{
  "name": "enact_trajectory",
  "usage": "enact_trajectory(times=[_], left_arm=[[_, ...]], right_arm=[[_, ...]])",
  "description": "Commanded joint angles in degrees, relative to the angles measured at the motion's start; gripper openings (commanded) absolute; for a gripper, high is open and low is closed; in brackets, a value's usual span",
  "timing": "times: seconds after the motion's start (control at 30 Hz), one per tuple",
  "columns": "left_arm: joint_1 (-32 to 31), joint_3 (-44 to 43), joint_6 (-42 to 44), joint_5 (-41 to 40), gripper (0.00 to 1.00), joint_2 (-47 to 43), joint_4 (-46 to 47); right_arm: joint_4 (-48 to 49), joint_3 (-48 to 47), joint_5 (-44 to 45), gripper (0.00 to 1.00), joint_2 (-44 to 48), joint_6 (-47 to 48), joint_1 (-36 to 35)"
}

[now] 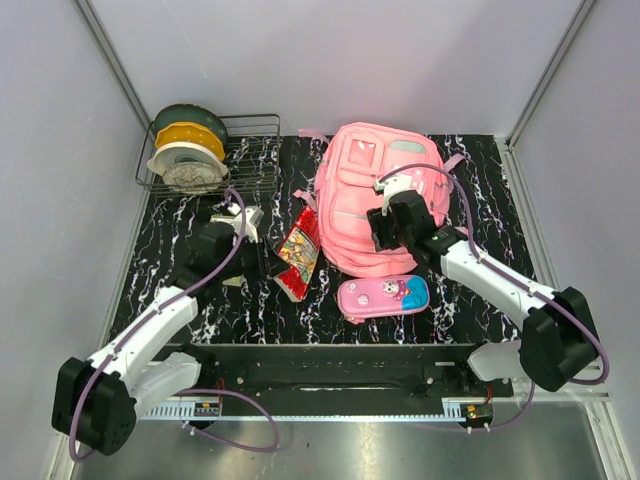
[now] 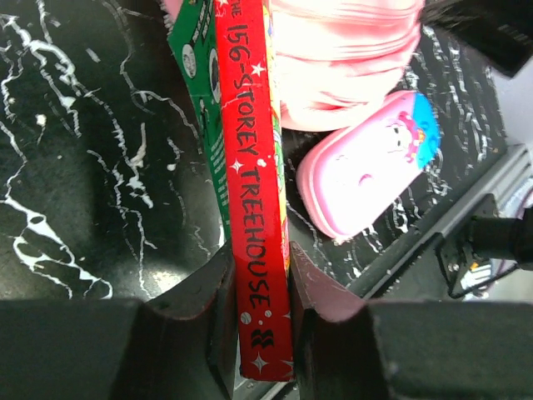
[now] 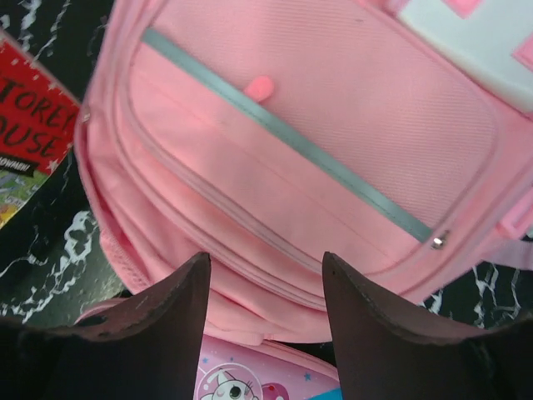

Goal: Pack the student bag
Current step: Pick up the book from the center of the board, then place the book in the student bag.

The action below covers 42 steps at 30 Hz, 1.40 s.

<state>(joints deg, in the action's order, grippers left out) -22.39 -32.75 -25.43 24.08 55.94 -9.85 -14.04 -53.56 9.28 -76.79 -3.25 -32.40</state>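
Observation:
The student bag (image 1: 375,180), a large pink backpack, lies flat at the back centre of the black marbled table, zipped pockets up (image 3: 333,108). My right gripper (image 1: 382,228) hovers over its lower front pocket, open, with nothing between its fingers (image 3: 265,262). A red book, "The 156-Storey Treehouse" (image 1: 298,250), stands on edge just left of the bag. My left gripper (image 2: 260,254) is shut on the near end of its spine (image 2: 254,167); in the top view it (image 1: 272,268) reaches the book from the left.
A pink-purple cartoon pencil case (image 1: 385,297) lies in front of the bag, close under my right gripper (image 3: 241,379) and right of the book (image 2: 366,167). A wire rack (image 1: 250,150) with several plates stands at the back left.

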Motion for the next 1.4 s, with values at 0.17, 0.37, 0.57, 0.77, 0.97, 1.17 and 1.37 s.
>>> enact_trajectory(times=[0.17,0.37,0.57,0.77,0.97,1.17,1.37], left_arm=[[0.59,-7.50,-0.40,10.02,0.00,-7.07,-2.55],[0.51,-6.71,-1.47,11.52,0.00,-7.95,-2.63],[0.59,-8.55,0.56,5.38,0.00,-8.74,-7.29],[0.51,-8.91,0.47,4.58,0.00,-9.01,-7.64],[0.59,-9.08,0.73,5.19,0.00,-8.92,-7.38],[0.59,-8.56,0.73,5.19,0.00,-8.92,-7.29],[0.51,-8.38,0.82,5.63,0.00,-8.39,-6.77]], right_arm=[[-0.89,-0.67,-14.64,0.61,2.35,14.31,-0.82],[-4.41,-1.46,-20.34,0.59,-1.07,15.02,-0.82],[-4.06,-0.41,-21.24,0.59,-2.04,15.46,-0.82],[-4.06,-1.11,-20.79,0.59,-5.81,14.59,-0.82],[-3.63,-2.07,-17.63,0.55,-8.81,14.23,-0.82],[-3.27,-2.43,-15.17,0.39,-8.90,13.62,-0.82],[-3.80,-3.65,-14.55,0.00,-10.39,13.18,-0.91]])
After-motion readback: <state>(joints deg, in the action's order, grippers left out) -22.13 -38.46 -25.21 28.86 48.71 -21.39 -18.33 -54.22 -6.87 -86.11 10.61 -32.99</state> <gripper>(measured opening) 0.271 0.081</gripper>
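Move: The near edge of the pink bag's mouth lies about 7 cm below the open right hand, 3 cm back and 3 cm left; the pencil case is some 10 cm back, 1 cm left and 11 cm down. The book, still gripped by its spine, has its middle about 4 cm ahead, 3 cm right and 5 cm below the left hand, from which the bag edge is 18 cm right, level ahead, 6 cm down. Right sinks about 6 cm, back-left, and closes on the bag's near edge; left raises the held book. ##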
